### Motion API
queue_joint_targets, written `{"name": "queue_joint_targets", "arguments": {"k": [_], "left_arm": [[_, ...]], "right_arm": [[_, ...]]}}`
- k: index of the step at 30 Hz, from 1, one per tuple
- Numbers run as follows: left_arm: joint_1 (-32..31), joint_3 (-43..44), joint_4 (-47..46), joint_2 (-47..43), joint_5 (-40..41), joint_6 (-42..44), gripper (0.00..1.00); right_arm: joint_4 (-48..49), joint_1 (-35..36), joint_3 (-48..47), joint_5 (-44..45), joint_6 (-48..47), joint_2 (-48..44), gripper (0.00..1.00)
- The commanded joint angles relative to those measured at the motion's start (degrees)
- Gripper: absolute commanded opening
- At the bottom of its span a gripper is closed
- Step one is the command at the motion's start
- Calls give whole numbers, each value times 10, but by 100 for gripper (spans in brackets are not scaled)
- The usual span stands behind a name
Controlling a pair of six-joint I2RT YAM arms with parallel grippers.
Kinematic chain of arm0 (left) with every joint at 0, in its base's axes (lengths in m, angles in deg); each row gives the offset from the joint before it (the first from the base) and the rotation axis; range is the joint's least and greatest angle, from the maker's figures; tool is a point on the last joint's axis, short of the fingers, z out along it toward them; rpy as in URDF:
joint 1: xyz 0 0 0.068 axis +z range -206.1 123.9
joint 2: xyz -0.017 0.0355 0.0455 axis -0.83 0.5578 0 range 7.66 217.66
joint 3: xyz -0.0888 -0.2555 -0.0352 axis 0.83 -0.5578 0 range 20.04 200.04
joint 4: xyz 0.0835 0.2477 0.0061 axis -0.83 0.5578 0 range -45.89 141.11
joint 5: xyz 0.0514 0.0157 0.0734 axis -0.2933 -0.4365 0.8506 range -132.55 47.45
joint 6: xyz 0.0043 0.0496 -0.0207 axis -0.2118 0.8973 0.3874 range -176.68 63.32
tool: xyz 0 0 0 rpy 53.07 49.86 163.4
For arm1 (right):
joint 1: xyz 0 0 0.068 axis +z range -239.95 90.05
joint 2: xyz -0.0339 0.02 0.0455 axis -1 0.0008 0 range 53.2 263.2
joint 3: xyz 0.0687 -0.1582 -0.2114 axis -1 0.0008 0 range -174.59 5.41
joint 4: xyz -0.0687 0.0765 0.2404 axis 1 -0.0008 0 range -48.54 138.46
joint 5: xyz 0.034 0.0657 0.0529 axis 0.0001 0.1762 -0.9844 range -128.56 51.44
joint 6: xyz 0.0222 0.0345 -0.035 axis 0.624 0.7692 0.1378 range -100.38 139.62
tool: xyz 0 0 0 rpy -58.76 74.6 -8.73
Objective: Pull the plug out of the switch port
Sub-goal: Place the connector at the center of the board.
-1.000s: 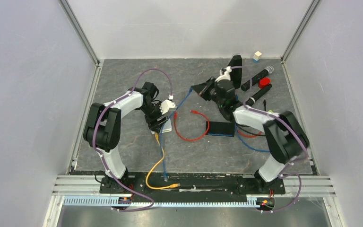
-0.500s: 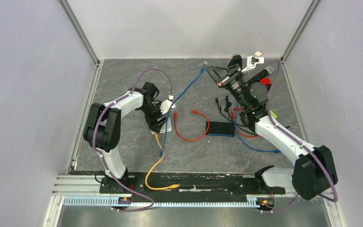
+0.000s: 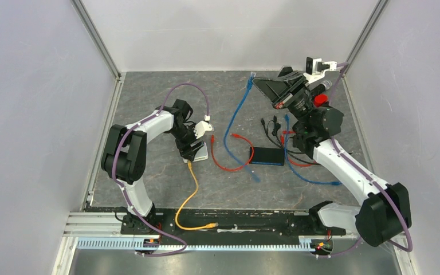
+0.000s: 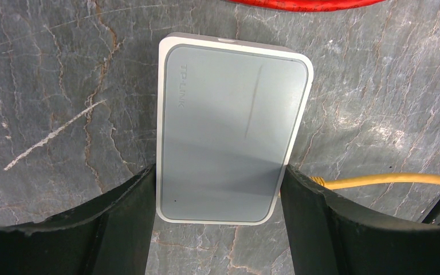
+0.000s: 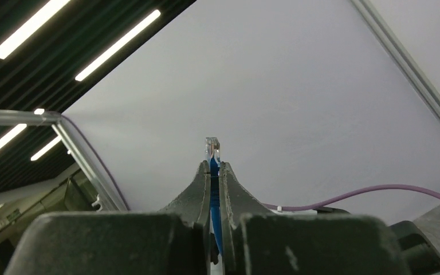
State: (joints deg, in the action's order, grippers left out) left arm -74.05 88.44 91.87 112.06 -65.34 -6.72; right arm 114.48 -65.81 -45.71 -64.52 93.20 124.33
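The white switch (image 3: 199, 151) lies flat on the grey mat, and my left gripper (image 3: 192, 144) is shut on its two long sides. From the left wrist its grey top (image 4: 229, 132) fills the view between my black fingers (image 4: 132, 217), with my left gripper (image 4: 217, 175) over its near end. A yellow cable (image 4: 389, 181) meets the switch's right side. My right gripper (image 3: 259, 83) is raised at the back right, shut on the blue cable's clear plug (image 3: 251, 76). In the right wrist view the plug (image 5: 212, 148) sticks out above the right gripper (image 5: 211, 167). The blue cable (image 3: 230, 129) hangs down with its lower end free in the air.
A red cable (image 3: 229, 166) loops beside the switch, with a black flat box (image 3: 266, 156) to its right. Another blue cable (image 3: 309, 179), black leads (image 3: 270, 127) and a red round object (image 3: 319, 100) lie under the right arm. The yellow cable (image 3: 186, 200) runs to the near rail.
My right arm has swung up and back to the right with the blue plug in its grip. The blue cable's trailing end swung rightwards away from the switch. The left arm has not moved.
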Motion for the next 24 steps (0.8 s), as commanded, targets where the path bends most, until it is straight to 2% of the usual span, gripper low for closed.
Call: {"name": "queue_joint_targets", "arguments": {"k": [1,4,6,9,15,20,22,24], "left_arm": [[3,0,-7,5,4,-4,59],[4,-2,-6,2,3,-2,59],[4,-2,-8,0,1,0,59],[4,-1,-8,-1,-4,-2,59],[4,-4,-8,-7,-5,0,59],[4,-7,-12,-12,-7,0,59],[4,-7,-12,-12,-7,0,59],[4,-6,-11,-11,-8,0,59]], "right_arm": [[-42,-4,-39,-47,-57,-56,0],[-198,-6,-32,-48,-128,-73,0],[-262,-14,-11,-38,-148,-65,0],[-270,-21,16,-51,-146,-7,0],[-230,-22,2,-37,-127,179,0],[-250,-20,-68,15,-155,310,0],[-305,-19,-121,22,-178,353,0],[-321,-14,-142,31,-194,382,5]]}}
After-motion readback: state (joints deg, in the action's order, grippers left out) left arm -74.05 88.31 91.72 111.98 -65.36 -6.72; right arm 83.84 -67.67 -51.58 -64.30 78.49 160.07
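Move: The right hand holds the blue plug high up. The bare spot at the centre of the board lies about 10 cm ahead, 8 cm left and 47 cm below. The near-left red plug is level with that spot, 4 cm left of it; the other red plug is level with it, 4 cm right. From the right hand, the black box is about 2 cm ahead, 9 cm right. From the left hand the spot is some 6 cm ahead, 13 cm right, 2 cm lower. Swoop the right gripper down towards the centre of the board with the blue plug kept pinched in its shut fingers: ease back about 2 cm first, then drop some 35 cm while reaching forward and a little left. Tip the wrist over by some 55 degrees on the way, so the fingers go from pointing up to just below level, forward and left. ##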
